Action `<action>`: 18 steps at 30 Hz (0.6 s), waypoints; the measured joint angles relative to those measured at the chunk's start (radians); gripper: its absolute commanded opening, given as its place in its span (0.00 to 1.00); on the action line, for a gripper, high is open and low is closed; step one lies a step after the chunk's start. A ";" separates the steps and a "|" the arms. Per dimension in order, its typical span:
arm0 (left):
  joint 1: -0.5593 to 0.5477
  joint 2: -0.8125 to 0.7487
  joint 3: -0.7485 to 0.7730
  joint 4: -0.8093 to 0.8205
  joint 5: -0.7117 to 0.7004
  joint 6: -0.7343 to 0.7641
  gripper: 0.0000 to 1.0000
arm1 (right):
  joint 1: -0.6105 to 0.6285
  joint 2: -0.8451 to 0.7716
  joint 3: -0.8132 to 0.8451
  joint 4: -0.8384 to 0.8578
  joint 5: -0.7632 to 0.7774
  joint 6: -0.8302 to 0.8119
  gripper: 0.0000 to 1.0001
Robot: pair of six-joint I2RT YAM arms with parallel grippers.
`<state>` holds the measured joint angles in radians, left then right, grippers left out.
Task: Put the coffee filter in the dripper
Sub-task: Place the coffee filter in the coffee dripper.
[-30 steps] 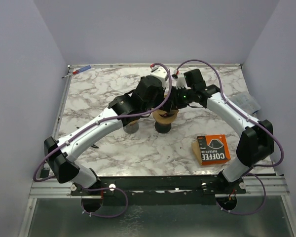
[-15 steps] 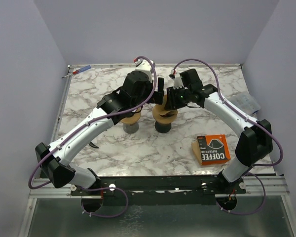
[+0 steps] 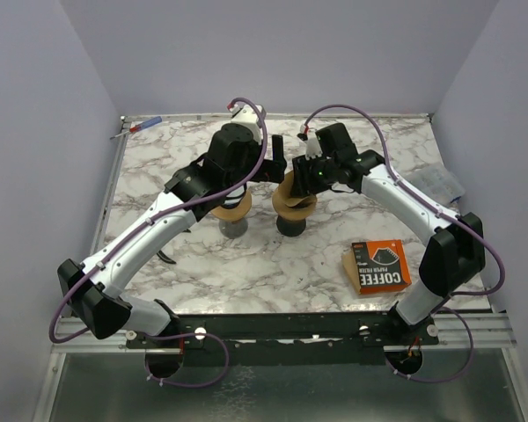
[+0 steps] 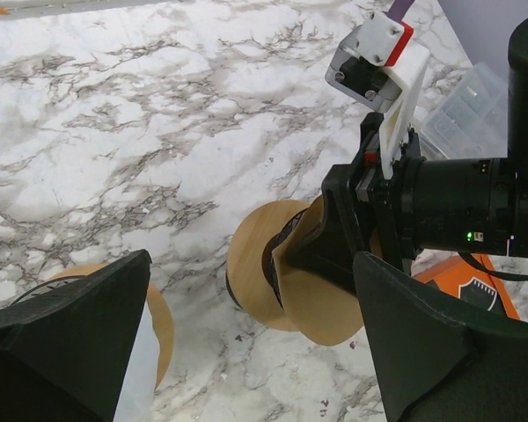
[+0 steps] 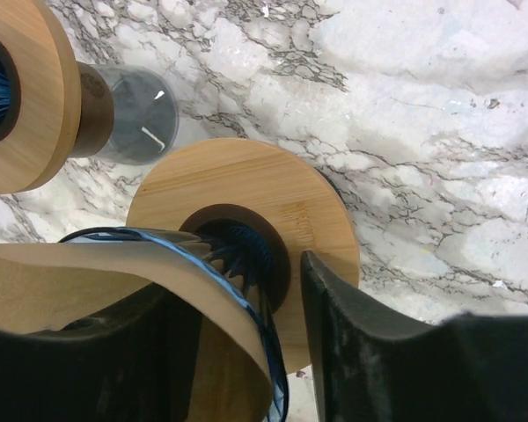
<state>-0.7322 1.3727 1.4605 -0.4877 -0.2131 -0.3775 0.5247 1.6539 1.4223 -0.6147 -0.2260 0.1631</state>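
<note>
The dripper (image 3: 292,209) stands mid-table, a glass cone with blue ribs in a round wooden collar (image 5: 246,189), also seen in the left wrist view (image 4: 251,264). The brown paper coffee filter (image 5: 114,272) sits tilted in its mouth, one side sticking up above the rim (image 4: 330,303). My right gripper (image 3: 303,178) is down at the dripper, open: one finger lies inside the filter, while the other finger (image 5: 361,343) stands outside with a narrow gap to the glass wall. My left gripper (image 3: 275,156) hovers wide open behind and left of the dripper, holding nothing.
A second dripper with a wooden collar (image 3: 233,209) stands just left of the first one (image 5: 26,97). An orange coffee filter box (image 3: 380,266) lies front right. A clear plastic box (image 3: 442,182) is at the right edge, a pen (image 3: 141,127) at the back left corner.
My left arm has drawn back up and to the left, away from the dripper, its jaws fully spread. The right gripper's jaws have widened around the filter.
</note>
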 measured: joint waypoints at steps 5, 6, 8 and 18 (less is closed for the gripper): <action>0.005 0.000 -0.018 0.001 0.023 -0.004 0.99 | 0.006 -0.005 0.008 -0.009 0.001 -0.006 0.66; 0.005 0.000 -0.021 0.001 0.027 -0.004 0.99 | 0.006 -0.008 0.008 -0.011 0.001 -0.006 0.67; 0.006 0.000 -0.029 0.001 0.035 -0.004 0.99 | 0.006 -0.016 0.008 -0.020 0.002 -0.005 0.69; 0.010 0.000 -0.034 0.001 0.057 -0.003 0.99 | 0.005 -0.076 0.049 -0.053 0.025 -0.004 0.73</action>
<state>-0.7219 1.3731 1.4261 -0.4870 -0.1562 -0.3809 0.5301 1.5780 1.4715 -0.6682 -0.2008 0.1593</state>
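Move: The right hand is at the coffee filter; the middle of the blue coffee dripper lies some 2 cm back, 2 cm left and 4 cm below it. The wooden ring under the dripper is about 3 cm back, 3 cm left and 7 cm down, and the other wooden ring roughly 4 cm back, 16 cm left and 7 cm down. From the left hand the dripper is about 3 cm back, 4 cm right and 13 cm below. The right fingers open wider and rise about 4 cm away from the dripper, the coffee filter still against them. ##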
